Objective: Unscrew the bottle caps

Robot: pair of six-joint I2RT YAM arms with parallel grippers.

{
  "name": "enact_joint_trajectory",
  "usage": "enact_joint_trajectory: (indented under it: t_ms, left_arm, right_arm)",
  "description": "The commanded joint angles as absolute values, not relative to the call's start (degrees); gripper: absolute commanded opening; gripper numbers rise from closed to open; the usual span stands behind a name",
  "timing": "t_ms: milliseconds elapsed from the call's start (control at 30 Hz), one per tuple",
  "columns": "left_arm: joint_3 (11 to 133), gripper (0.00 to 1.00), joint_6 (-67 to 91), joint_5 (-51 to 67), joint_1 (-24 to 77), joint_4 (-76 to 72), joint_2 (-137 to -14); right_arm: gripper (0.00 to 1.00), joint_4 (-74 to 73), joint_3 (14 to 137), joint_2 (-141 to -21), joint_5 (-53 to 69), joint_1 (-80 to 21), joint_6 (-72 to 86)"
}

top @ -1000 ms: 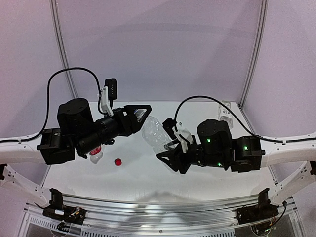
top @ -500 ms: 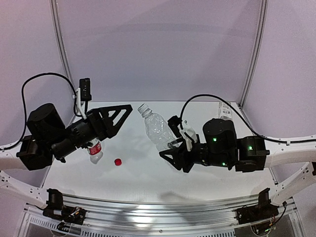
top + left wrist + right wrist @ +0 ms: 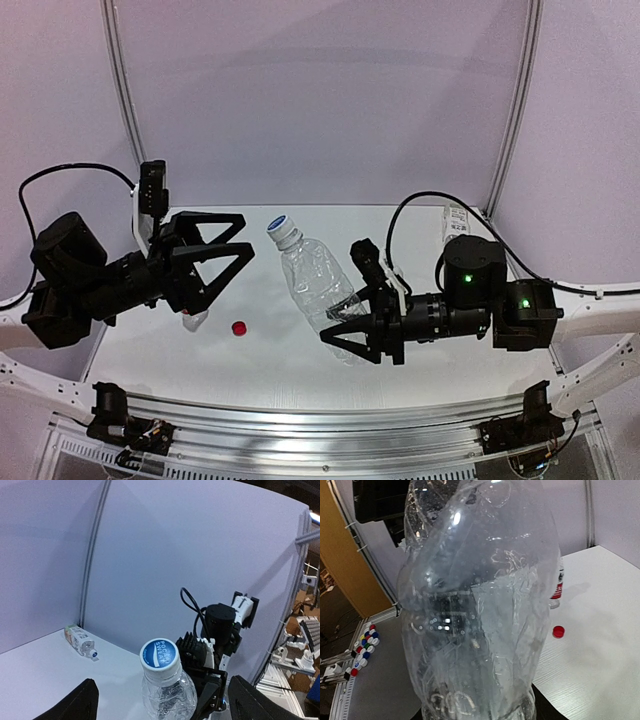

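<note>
My right gripper point(image 3: 352, 326) is shut on the lower body of a clear, crumpled, unlabelled bottle point(image 3: 315, 285) and holds it tilted up off the table. Its white-and-blue cap point(image 3: 282, 228) is on the neck and points toward my left gripper point(image 3: 244, 236). That gripper is open wide and empty, a short way left of the cap. In the left wrist view the cap point(image 3: 160, 656) sits between the two dark fingers point(image 3: 77, 704), apart from both. A loose red cap point(image 3: 239, 327) lies on the table. The red-labelled bottle point(image 3: 193, 319) lies partly hidden under my left gripper. The bottle point(image 3: 475, 605) fills the right wrist view.
A white-and-green-labelled bottle point(image 3: 457, 221) lies at the table's back right corner, also in the left wrist view point(image 3: 80, 640). The right wrist view shows the red cap point(image 3: 559, 631) and several coloured caps point(image 3: 364, 649) beyond the table's left side. Walls enclose the back and sides.
My left arm has pulled back to the left from the bottle's neck and its jaws have opened wide. My right gripper has swung the bottle more upright, cap toward the left gripper.
</note>
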State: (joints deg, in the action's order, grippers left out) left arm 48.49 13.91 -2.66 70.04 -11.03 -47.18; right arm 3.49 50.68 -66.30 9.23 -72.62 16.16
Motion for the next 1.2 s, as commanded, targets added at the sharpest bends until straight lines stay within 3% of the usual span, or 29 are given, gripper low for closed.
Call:
enact_joint_trajectory:
  t_ms: [0,333,500,600,867,1167]
  left_arm:
    - [51.28,0.87,10.27,5.61,69.37,-11.19,-49.07]
    - [54.22,0.83,9.98,8.61,69.32,-11.42,-53.38]
    - [54.57,0.72,10.04,8.95,69.28,-11.69,-54.42]
    - [54.95,0.58,10.49,8.09,69.3,-11.29,-54.87]
    - [56.35,0.33,15.46,0.46,69.49,-9.88,-57.44]
    - [59.5,0.29,24.77,-18.59,72.04,-7.02,-62.81]
  right_arm:
    - [0.0,6.25,49.88,-65.86,18.46,-72.46,16.18]
    - [0.0,5.51,51.18,-67.89,21.07,-72.42,16.03]
    - [0.0,5.3,51.58,-68.55,21.53,-72.44,15.83]
    - [0.0,5.27,51.59,-68.47,21.68,-72.41,15.76]
    - [0.0,4.5,51.46,-68.55,16.95,-72.4,15.3]
    - [0.0,2.02,51.76,-69.64,-1.16,-72.47,15.1]
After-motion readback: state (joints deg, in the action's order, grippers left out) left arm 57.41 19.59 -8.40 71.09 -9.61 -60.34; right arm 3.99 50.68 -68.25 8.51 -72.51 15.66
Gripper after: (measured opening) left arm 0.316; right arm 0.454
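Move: The blue-topped cap of the clear bottle is about 5 cm to the right of the open left hand, 3 cm ahead, nearly level. A loose red cap lies on the table some 8 cm left and 11 cm ahead of that hand, far below; the red-label bottle is about 18 cm left and 11 cm ahead, also below. From the right hand, still holding the bottle, the blue-topped cap sits 8 cm left, 5 ahead, 11 up. Right hand draws the bottle back; the left goes about 5 cm right, pinches its cap, then both swing forward. ##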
